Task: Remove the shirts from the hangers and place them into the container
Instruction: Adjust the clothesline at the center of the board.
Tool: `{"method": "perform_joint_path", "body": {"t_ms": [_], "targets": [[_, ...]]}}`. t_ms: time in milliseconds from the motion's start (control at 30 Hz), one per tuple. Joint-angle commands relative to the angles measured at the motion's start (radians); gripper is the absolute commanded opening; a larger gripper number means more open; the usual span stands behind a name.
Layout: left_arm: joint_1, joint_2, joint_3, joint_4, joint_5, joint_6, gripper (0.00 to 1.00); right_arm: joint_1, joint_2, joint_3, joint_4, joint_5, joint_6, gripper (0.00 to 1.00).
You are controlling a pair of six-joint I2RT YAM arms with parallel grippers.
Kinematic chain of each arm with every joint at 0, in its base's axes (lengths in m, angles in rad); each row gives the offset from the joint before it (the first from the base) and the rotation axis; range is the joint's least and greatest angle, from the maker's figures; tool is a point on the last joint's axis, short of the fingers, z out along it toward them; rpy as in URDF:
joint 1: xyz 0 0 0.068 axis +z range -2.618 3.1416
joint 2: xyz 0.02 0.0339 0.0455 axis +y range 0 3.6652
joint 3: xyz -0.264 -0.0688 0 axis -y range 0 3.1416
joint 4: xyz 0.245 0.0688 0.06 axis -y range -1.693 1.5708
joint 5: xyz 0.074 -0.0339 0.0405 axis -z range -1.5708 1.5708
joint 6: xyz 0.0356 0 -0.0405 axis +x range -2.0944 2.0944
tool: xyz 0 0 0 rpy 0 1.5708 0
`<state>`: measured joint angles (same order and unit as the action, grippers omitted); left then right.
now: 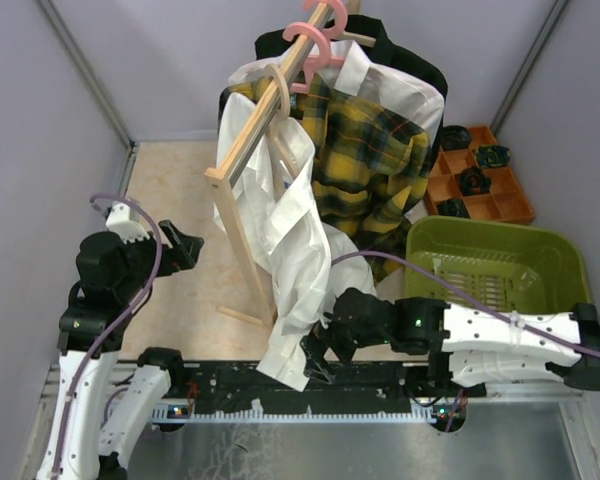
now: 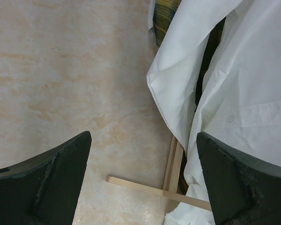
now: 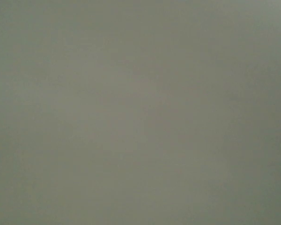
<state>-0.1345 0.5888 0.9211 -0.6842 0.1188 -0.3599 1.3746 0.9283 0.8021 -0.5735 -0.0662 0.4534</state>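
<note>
Several shirts hang on a wooden rack: a white shirt in front, a yellow-and-green plaid one, another white one and a black one behind. Pink hangers and a beige hanger hook over the bar. The olive-green container sits at the right with no shirt in it. My right gripper is low at the front white shirt's hem, fingers apart; its wrist view is blank grey. My left gripper is open left of the rack, with the white shirt by its right finger.
An orange compartment tray with dark items stands behind the container. The rack's wooden foot lies on the table beneath the left gripper. Grey walls close in on both sides.
</note>
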Motion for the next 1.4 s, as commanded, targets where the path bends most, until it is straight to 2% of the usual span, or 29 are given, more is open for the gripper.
{"method": "perform_joint_path", "body": {"t_ms": [0, 167, 267, 333, 467, 667, 1033, 1367], "targets": [[-0.004, -0.032, -0.005, -0.019, -0.032, -0.006, 0.99, 0.012, 0.048, -0.086, 0.257, -0.006, -0.016, 0.99], [-0.004, -0.052, -0.003, -0.037, -0.067, -0.012, 0.99, 0.012, 0.155, -0.155, 0.363, 0.066, 0.034, 0.99], [-0.004, -0.061, -0.003, -0.039, -0.075, -0.018, 0.99, 0.012, 0.238, -0.211, 0.537, 0.035, 0.061, 0.99], [-0.004, -0.062, 0.003, -0.049, -0.081, -0.016, 0.99, 0.012, 0.305, -0.234, 0.627, 0.091, 0.079, 0.99], [-0.004, -0.068, 0.024, -0.085, -0.092, -0.019, 0.99, 0.008, 0.459, -0.199, 0.656, 0.201, 0.039, 0.99], [-0.004, -0.110, 0.019, -0.165, -0.124, -0.008, 0.99, -0.107, 0.625, -0.215, 0.834, 0.011, 0.059, 0.99], [-0.004, -0.124, 0.036, -0.202, -0.180, -0.003, 0.99, -0.190, 0.971, 0.125, 0.777, -0.171, -0.076, 0.99], [-0.003, -0.097, 0.058, -0.228, -0.253, -0.023, 0.99, -0.260, 1.047, 0.249, 0.785, -0.224, -0.093, 0.99]]}}
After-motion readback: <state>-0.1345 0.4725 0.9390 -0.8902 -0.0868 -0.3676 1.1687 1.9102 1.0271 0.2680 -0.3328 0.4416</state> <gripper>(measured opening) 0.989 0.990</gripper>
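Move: The foot of the clothesline's near post lies about 9 cm ahead of the right hand, 11 cm to its left and some 15 cm below. The white shirt's hanging body is roughly 20 cm ahead and 3 cm left, a little higher than the hand. Its dangling white sleeve ends about 7 cm to the hand's left, level fore-and-aft and 12 cm lower. From the left hand, that post foot is around 13 cm right, 3 cm back and 25 cm down. With white cloth still draped against it, the open right hand pushes the clothesline's near foot leftward through the shirt: it first sinks about 13 cm, drifting left, then sweeps low over the table some 14 cm left and 7 cm forward, easing off at the end. The left hand, open and empty, draws back and left about 4 cm each, turning slightly counter-clockwise. ##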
